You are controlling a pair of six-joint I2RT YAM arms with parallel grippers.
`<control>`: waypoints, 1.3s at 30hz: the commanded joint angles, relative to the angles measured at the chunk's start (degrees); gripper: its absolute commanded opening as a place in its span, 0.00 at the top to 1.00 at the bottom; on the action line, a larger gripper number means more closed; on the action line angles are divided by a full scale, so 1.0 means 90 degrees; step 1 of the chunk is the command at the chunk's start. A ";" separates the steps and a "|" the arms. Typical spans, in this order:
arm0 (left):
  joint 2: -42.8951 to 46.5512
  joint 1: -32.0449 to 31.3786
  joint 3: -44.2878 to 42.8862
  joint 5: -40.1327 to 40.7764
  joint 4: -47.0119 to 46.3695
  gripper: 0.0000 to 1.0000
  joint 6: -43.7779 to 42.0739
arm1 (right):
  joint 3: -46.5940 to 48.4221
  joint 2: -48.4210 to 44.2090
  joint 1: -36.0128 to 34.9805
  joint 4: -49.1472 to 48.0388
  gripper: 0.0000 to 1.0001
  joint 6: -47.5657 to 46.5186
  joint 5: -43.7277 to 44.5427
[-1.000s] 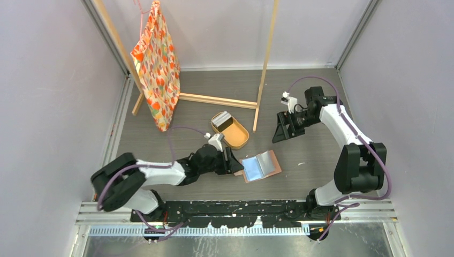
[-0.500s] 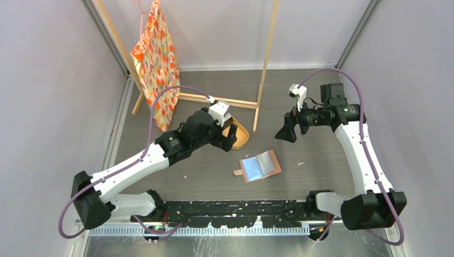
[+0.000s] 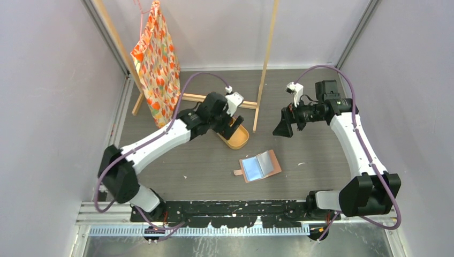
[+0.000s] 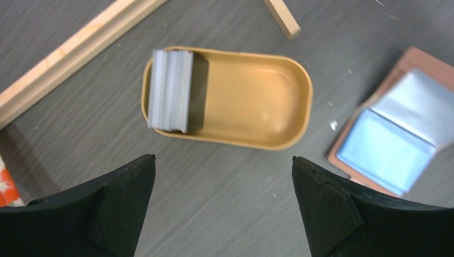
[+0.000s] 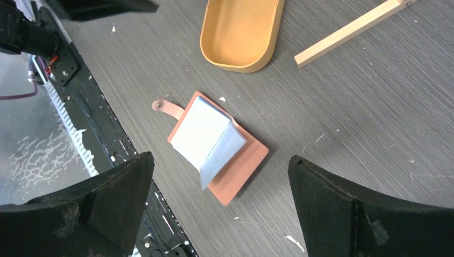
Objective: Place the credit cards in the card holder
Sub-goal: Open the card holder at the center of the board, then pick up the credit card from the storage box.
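Observation:
The credit cards (image 4: 170,90) stand as a grey-white stack at one end of an oval tan tray (image 4: 302,85). My left gripper (image 4: 224,160) hangs open above the floor just beside that tray, nothing between its fingers. In the top view the left gripper (image 3: 231,122) covers the tray's far end and hides the cards. The card holder (image 3: 260,165) lies open on the floor with its glossy pockets up and its snap tab toward the left. My right gripper (image 3: 282,127) hovers open, high and to the right of the card holder (image 5: 214,144), empty.
A wooden frame stands behind the tray, with a floor rail (image 3: 217,100) and an upright post (image 3: 266,64). An orange patterned bag (image 3: 158,64) hangs at the back left. The black base rail (image 3: 235,206) runs along the near edge. Grey walls close in both sides.
My left gripper left the card holder's edge, travelled back over the tan tray and opened wide. My right gripper also opened wider and shifted only slightly.

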State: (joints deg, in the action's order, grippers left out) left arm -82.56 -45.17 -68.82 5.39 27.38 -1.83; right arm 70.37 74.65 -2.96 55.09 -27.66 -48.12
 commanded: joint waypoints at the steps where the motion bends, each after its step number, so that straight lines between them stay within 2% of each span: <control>1: -0.1062 0.0253 -0.1332 -0.0079 0.0863 0.01 -0.0208 | 0.0001 -0.0200 -0.0024 -0.0217 0.00 0.0185 0.0169; 5: -0.2089 0.0253 -0.2718 0.0376 0.1962 0.08 -0.0410 | -0.0165 -0.0244 -0.0015 -0.0347 0.00 0.0162 0.0315; 9: -0.2553 0.0254 -0.3095 0.0741 0.1883 0.08 -0.0759 | -0.0323 -0.0156 0.0017 -0.0432 0.00 0.0107 0.0412; 14: -0.2945 0.0263 -0.2999 0.0956 0.1450 0.10 -0.1294 | -0.0331 0.0210 0.0021 -0.0417 0.00 -0.0010 0.0545; 21: -0.3191 0.0271 -0.2560 0.1342 0.0565 0.24 -0.1796 | -0.0339 0.0447 0.0227 -0.0383 0.00 -0.0129 0.0645; 29: -0.3429 0.0292 -0.2046 0.2239 -0.0016 0.28 -0.2065 | -0.0319 0.0634 0.0244 -0.0323 0.00 -0.0178 0.0476; 34: -0.3470 0.0331 -0.2089 0.2059 -0.0186 0.34 -0.2004 | -0.0284 0.0771 0.0244 -0.0275 0.00 -0.0205 0.0456; 39: -0.3510 0.0331 -0.1904 0.2044 -0.0361 0.34 -0.1968 | -0.0280 0.0771 0.0244 -0.0249 0.00 -0.0227 0.0453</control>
State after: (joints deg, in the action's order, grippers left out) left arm -114.17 -42.50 -86.72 22.57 27.75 -18.92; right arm 67.16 81.91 -0.84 52.80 -28.58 -42.72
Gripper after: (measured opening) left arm 0.661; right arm 0.996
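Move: The credit cards stand on edge in the far-left end of the tan tray, about 13 cm ahead of my left hand, 3 cm to its left and 15 cm below. The tray's middle is roughly 9 cm ahead of that hand and straight below its line; the wooden crossbar runs some 9 cm beyond the cards. The open card holder lies 7 cm back and 11 cm right. From my right hand, the cards are about 14 cm ahead and 22 cm left. I take my left hand quickly forward over the tray, then ease it down onto the card stack's place, about 11 cm forward and 10 cm down in all. Meanwhile I roll it some 30 degrees, left side rising, so the fingers lose their rightward slant, and narrow them by a third to straddle the stack; no grip yet. My empty right hand sinks nearly 6 cm over bare board, fingers wide. ##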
